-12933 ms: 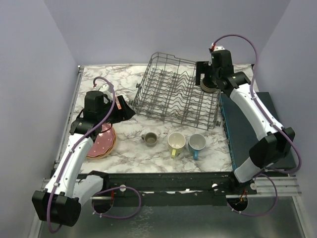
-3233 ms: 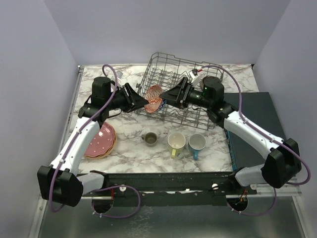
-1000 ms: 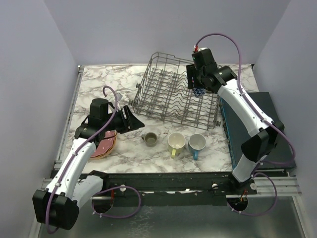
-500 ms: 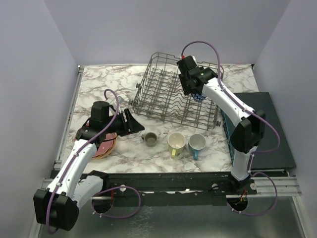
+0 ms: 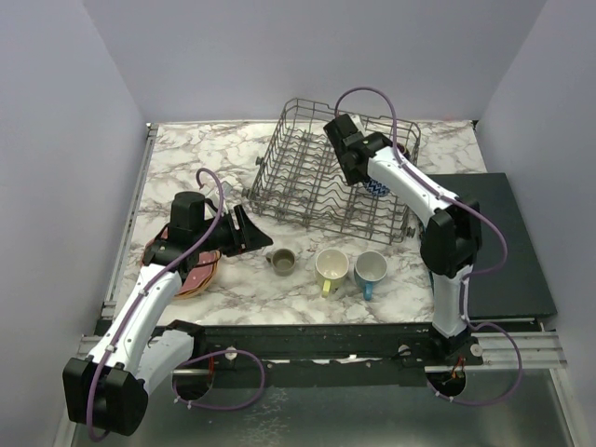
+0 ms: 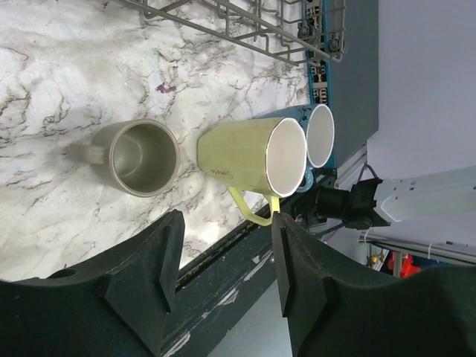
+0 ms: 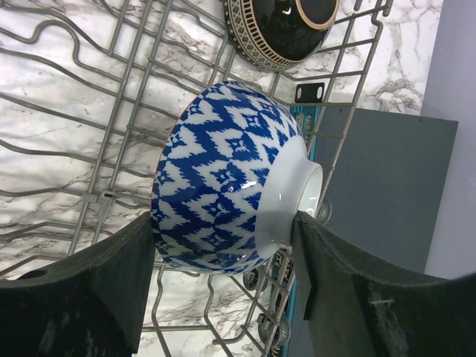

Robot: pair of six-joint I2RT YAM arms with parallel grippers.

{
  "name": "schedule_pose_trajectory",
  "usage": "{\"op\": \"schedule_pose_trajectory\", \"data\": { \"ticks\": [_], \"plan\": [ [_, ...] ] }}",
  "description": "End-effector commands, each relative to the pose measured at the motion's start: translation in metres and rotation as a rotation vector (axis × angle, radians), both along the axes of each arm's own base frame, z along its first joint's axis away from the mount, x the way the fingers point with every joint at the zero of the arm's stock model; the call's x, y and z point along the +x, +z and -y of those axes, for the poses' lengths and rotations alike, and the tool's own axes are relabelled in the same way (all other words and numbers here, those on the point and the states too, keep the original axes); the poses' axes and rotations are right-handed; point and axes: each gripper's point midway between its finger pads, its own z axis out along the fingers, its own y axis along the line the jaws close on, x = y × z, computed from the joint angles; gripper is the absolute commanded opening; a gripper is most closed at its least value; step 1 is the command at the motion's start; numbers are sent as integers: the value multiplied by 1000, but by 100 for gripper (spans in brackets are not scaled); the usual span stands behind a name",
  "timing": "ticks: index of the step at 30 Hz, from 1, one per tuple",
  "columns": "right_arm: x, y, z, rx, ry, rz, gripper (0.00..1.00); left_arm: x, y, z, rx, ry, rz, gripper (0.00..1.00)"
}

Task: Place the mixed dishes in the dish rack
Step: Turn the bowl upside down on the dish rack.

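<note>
My right gripper (image 7: 224, 230) is shut on the blue-white patterned bowl (image 7: 223, 197), which lies on its side between the pads, just above the dish rack (image 7: 89, 134). A dark brown bowl (image 7: 282, 26) stands in the rack's corner beyond it. From above, the right gripper (image 5: 371, 179) and blue-white bowl (image 5: 378, 190) hang over the right half of the dish rack (image 5: 307, 182). My left gripper (image 5: 253, 233) is open and empty beside the stack of plates (image 5: 197, 272), which its arm partly hides. Ahead of the left gripper (image 6: 227, 245) stand the grey-beige mug (image 6: 141, 158), pale yellow mug (image 6: 249, 155) and blue mug (image 6: 318, 132).
A dark flat box (image 5: 494, 242) lies along the table's right side, right of the rack. The three mugs (image 5: 331, 267) stand in a row near the front edge. Walls close in the table at the back and on both sides.
The right arm has swung left from the rack's back right corner towards its middle with the bowl still in its grip. The left arm has moved a short way towards the front edge.
</note>
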Motion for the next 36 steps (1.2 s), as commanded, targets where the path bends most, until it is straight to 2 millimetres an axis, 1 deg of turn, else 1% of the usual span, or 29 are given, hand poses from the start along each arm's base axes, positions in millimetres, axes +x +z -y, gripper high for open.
{"op": "schedule_pose_trajectory", "data": {
  "ticks": [1,8,11,15,22,25,36],
  "plan": [
    [5,-10,6,-77,-21,1,37,-3,3,2,-21,-27,28,57],
    [9,-32,13,-141,-46,-16,35,-3,2,2,-21,-28,27,57],
    [12,-35,15,-152,-53,-12,35,-4,2,3,-23,-31,26,57],
    [17,-41,23,-173,-66,-13,35,-3,2,3,-22,-28,28,57],
    [19,-58,34,-194,-85,-44,35,-3,1,3,-23,-31,27,57],
    [22,-62,40,-201,-99,-50,34,-4,1,3,-25,-33,25,57],
    [33,-72,52,-214,-118,-60,34,-3,0,4,-29,-41,16,57]
  ]
}}
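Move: The patterned bowl is already in the right hand, lying on its side with the foot to the right; the free spot on the dish rack that it goes to is about 3 cm ahead of this hand, 5 cm to its right and 9 cm below. The black bowl stands some 10 cm ahead and 7 cm right, and the rack's right side runs about 11 cm to the right, level with the hand. From the idle left hand that spot lies roughly 20 cm ahead, 30 cm right and 10 cm below. Still pinched between rim and foot, the patterned bowl is lowered about 7 cm into the right part of the rack by the right hand, at first almost straight down, then also drifting some 4 cm right and a little forward, towards the rack's right side. The wrist rolls about 10 degrees, left side sinking; the fingers keep their hold. ##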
